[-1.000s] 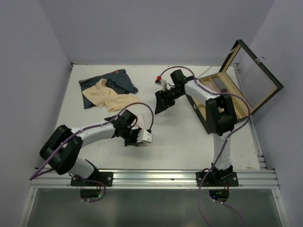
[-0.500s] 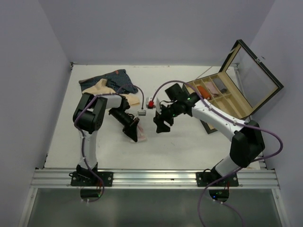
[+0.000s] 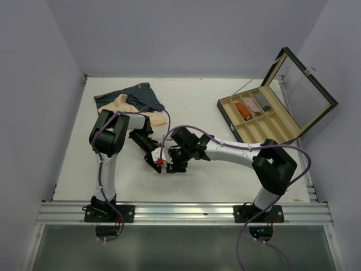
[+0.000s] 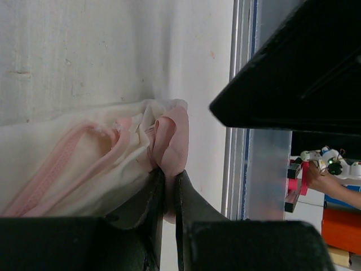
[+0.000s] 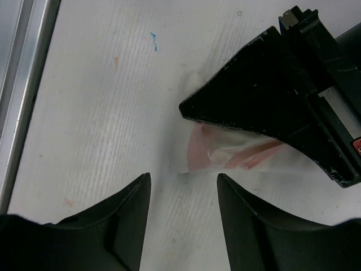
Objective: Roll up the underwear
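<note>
The small pink-and-white underwear [image 4: 107,152] lies crumpled on the white table, and my left gripper [image 4: 167,174] is shut on its folded pink edge. From above, that gripper [image 3: 152,160] sits mid-table and hides most of the garment. My right gripper [image 5: 183,179] hovers open just in front of the cloth's pink corner [image 5: 198,151], nothing between its fingers. It faces the left gripper [image 5: 271,96] closely, and from above the right gripper [image 3: 174,165] almost touches it. The beige underwear [image 3: 120,105] lies on the navy striped underwear [image 3: 137,94] at the back left.
A wooden compartmented box [image 3: 260,114] with its glass lid [image 3: 304,93] raised stands at the back right. The metal rail [image 3: 186,213] runs along the near table edge, close to both grippers.
My right arm swung from beside the box leftwards and down to meet the left gripper, its jaws narrowing. The left arm's elbow swung up toward the back while its gripper kept hold.
</note>
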`<state>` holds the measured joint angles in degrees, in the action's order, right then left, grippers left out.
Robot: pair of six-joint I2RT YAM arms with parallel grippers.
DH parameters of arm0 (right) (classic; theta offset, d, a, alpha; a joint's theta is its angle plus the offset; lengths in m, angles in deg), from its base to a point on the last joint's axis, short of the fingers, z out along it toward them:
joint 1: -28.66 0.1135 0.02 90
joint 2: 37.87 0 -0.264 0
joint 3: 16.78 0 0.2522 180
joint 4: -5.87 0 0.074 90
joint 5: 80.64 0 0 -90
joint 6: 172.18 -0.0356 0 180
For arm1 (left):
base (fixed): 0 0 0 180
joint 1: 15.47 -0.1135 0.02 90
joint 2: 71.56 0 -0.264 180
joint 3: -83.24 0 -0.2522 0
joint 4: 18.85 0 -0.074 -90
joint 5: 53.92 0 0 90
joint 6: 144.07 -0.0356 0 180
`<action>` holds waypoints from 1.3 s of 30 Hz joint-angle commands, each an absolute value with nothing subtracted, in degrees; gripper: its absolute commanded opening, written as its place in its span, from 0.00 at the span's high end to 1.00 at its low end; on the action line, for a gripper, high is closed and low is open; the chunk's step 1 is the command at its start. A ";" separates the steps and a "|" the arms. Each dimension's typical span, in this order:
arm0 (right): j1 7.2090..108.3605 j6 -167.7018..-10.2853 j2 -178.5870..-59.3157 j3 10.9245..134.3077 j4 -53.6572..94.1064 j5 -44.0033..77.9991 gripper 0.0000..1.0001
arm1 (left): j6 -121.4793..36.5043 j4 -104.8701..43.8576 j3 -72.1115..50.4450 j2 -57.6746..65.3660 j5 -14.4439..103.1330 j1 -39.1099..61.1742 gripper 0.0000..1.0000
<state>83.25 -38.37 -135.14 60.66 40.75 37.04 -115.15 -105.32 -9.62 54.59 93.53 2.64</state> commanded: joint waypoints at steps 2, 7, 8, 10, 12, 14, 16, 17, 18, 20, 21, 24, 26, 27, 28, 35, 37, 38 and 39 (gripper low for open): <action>84.11 -34.98 -138.50 62.63 34.75 38.01 0.47 | -117.70 -97.83 -11.46 56.41 87.06 2.46 0.91; 84.73 -34.19 -142.36 63.34 33.87 39.15 0.50 | -116.65 -96.69 -11.55 56.50 86.97 2.37 0.89; 84.82 -34.19 -142.72 63.34 33.61 39.24 0.50 | -116.12 -96.42 -11.63 56.67 86.88 2.37 0.89; 85.08 -34.28 -143.77 63.69 32.99 39.15 0.50 | -115.59 -95.63 -11.72 56.67 86.80 2.37 0.88; 85.26 -34.45 -144.65 64.13 32.90 39.15 0.54 | -114.98 -95.19 -11.81 56.67 86.71 2.37 0.87; 85.35 -34.63 -145.88 64.31 32.73 39.06 0.62 | -114.45 -94.66 -11.99 56.32 86.53 2.29 0.87; 85.35 -34.80 -147.20 64.22 32.90 38.98 0.76 | -114.36 -94.22 -12.07 55.89 86.62 2.20 0.87; 85.26 -35.07 -147.47 64.22 32.90 39.06 0.86 | -113.93 -94.22 -12.16 55.45 86.71 2.02 0.87; 85.17 -35.16 -147.82 63.96 33.34 39.15 0.90 | -113.57 -93.87 -12.16 54.92 87.06 1.85 0.86; 84.65 -36.29 -148.08 63.52 33.52 39.94 0.97 | -112.96 -94.04 -12.16 52.29 88.29 1.15 0.81; 84.12 -37.78 -148.00 63.43 34.13 42.47 1.00 | -112.52 -94.05 -12.16 51.06 88.73 0.62 0.78; 81.66 -41.21 -147.91 63.25 34.83 48.09 1.00 | -111.55 -95.09 -10.94 45.52 90.05 -2.27 0.69; 80.17 -42.10 -148.17 63.69 36.41 50.56 1.00 | -110.15 -96.42 -7.78 41.22 91.01 -6.03 0.66; 79.73 -43.32 -148.43 63.69 36.76 51.53 1.00 | -109.79 -96.94 -5.16 39.81 91.36 -7.63 0.64; 78.77 -43.94 -148.78 63.86 37.03 53.98 1.00 | -109.35 -97.90 -3.57 37.45 91.37 -9.04 0.60; 73.75 -53.08 -154.58 67.90 38.35 64.27 1.00 | -105.49 -94.32 2.61 21.81 86.72 -19.94 0.48; 72.87 -55.28 -156.69 70.62 40.80 65.86 1.00 | -104.44 -88.09 -0.02 12.61 82.69 -19.95 0.40; 72.61 -55.81 -158.87 71.68 42.03 67.87 1.00 | -101.21 -84.94 -1.34 9.42 81.36 -20.04 0.33; 72.26 -57.38 -160.03 72.47 42.91 68.76 1.00 | -97.87 -81.34 -4.83 6.34 79.61 -19.95 0.24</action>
<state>73.28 -52.16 -156.02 69.56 38.46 63.33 -105.03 -90.98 -0.55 17.01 84.64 -20.81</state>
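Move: The left hand already holds the underwear's near end, right between its fingertips just above the table. From the open right hand that end lies level ahead, about 3 cm left and 5 cm below. The peach cloth lies some 20 cm ahead of the right hand, 13 cm left and 6 cm down, the striped cloth roughly 27 cm ahead, 12 cm left, equally low. Right hand sinks about 5 cm, pinches underwear's near end, tilts 30 degrees; left hand releases, lifting away forward-left. ##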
